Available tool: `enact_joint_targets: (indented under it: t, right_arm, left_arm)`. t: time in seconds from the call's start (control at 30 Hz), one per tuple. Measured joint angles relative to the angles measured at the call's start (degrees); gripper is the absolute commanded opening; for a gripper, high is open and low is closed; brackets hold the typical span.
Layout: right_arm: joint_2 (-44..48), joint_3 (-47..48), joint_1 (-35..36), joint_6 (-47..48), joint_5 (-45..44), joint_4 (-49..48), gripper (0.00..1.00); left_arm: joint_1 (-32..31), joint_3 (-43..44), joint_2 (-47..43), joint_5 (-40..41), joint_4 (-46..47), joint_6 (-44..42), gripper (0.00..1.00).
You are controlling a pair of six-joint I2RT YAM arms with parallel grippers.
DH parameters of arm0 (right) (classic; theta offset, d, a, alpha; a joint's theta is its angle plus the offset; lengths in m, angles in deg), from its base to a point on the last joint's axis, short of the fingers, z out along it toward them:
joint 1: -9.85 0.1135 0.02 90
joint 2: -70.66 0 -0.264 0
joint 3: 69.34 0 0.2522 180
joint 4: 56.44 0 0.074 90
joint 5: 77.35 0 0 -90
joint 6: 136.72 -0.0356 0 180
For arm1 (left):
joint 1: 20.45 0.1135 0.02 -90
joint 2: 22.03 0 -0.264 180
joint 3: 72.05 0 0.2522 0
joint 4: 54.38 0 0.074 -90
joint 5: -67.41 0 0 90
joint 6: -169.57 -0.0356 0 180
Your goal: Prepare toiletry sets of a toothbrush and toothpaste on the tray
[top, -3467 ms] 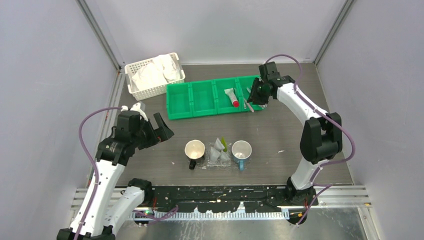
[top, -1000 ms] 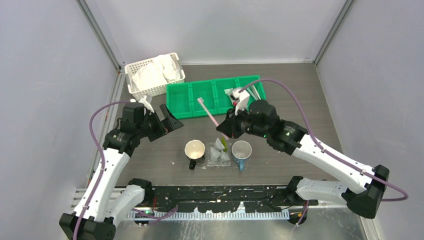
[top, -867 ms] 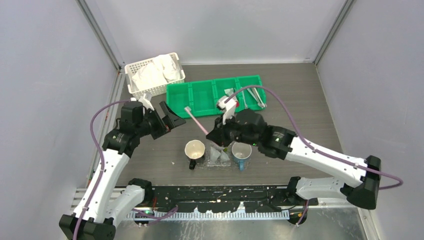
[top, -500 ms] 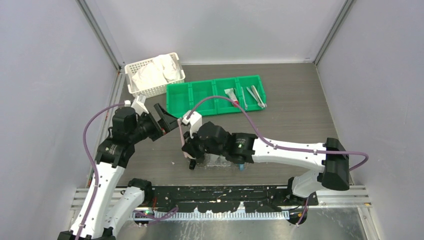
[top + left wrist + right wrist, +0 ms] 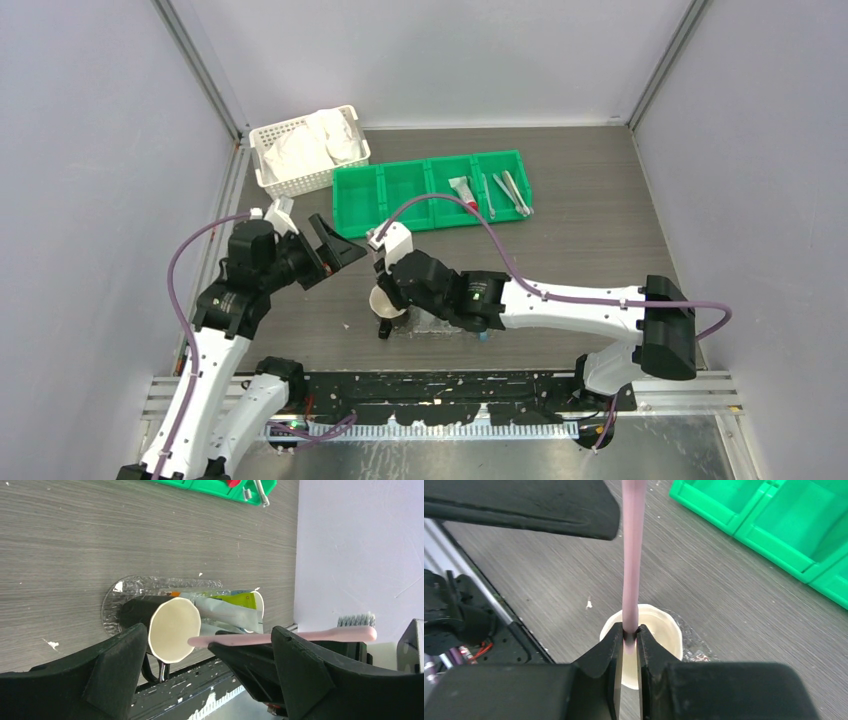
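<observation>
My right gripper is shut on the lower end of a pink toothbrush, which stands upright over the mouth of a black mug. In the left wrist view the toothbrush has its bristles away from the mug. The mug stands on the clear tray, beside a white toothpaste tube and a yellow-green one. My left gripper hovers open just left of the right gripper, holding nothing.
At the back lies a green four-compartment bin holding a red-capped tube and toothbrushes. Left of it sits a white lattice basket with cloths. The right arm covers most of a blue mug on the tray.
The right arm swung from the green bin leftward and down, bringing the pink toothbrush over the black mug. The left gripper stayed open near the same spot.
</observation>
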Motion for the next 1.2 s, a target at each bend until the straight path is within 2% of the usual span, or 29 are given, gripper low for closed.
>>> enact_joint_targets:
  t: [0.23,0.53,0.6,0.63,0.7,0.77,0.87,0.93,1.2]
  right_arm:
    - [-0.81,-3.13,-0.02,0.81,-4.02,-3.10,0.01]
    - [-7.13,-3.72,-0.02,0.96,-5.09,-6.95,0.02]
    - [-7.28,-3.98,-0.02,0.94,-5.11,-7.32,0.10]
    - [-7.28,-4.15,-0.02,0.94,-5.14,-7.54,0.19]
    - [-7.28,-4.48,-0.02,0.92,-5.16,-7.93,0.21]
    - [-7.28,-4.85,-0.02,0.85,-5.29,-8.33,0.32]
    - [-7.26,-5.60,-0.02,0.72,-5.42,-8.68,0.33]
    - [-7.17,-5.86,-0.02,0.70,-5.55,-8.72,0.42]
    - [-5.64,-6.64,-0.02,0.09,-5.51,-8.68,0.42]
  left_arm:
    - [0.00,-0.31,0.28,0.57,-0.33,-0.20,0.94]
    - [0.00,-0.42,0.98,0.85,-0.35,-0.33,0.94]
    - [0.00,-0.42,1.01,1.05,-0.35,-0.46,0.94]
    - [0.00,-0.42,1.01,1.09,-0.37,-0.55,0.94]
    - [0.00,-0.42,1.01,1.09,-0.37,-0.70,0.94]
    - [0.00,-0.42,1.03,1.09,-0.35,-1.03,0.94]
    - [0.00,-0.42,1.22,1.09,-0.33,-1.11,0.94]
    - [0.00,-0.42,1.33,1.09,-0.33,-1.18,0.94]
    - [0.00,-0.42,1.36,1.09,-0.31,-1.22,0.94]
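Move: The right hand holds the pink toothbrush almost directly over the black mug, whose middle is about 14 cm below and some 2 cm ahead, with no offset sideways. The toothpaste tubes on the clear tray lie roughly 9 cm to the right of the black mug and about 1 cm nearer the base; the blue mug stands some 18 cm to its right, level with it. From the left hand the black mug is about 5 cm back, 7 cm right and 19 cm down. Still pinching the pink toothbrush, the right hand lowers its handle end into the black mug, sinking over 6 cm while easing about 2 cm forward. Just above the rim it stops, its fingers part to let go of the brush, and it rises barely half a centimetre, staying over the mug with the fingers on either side of the brush. ##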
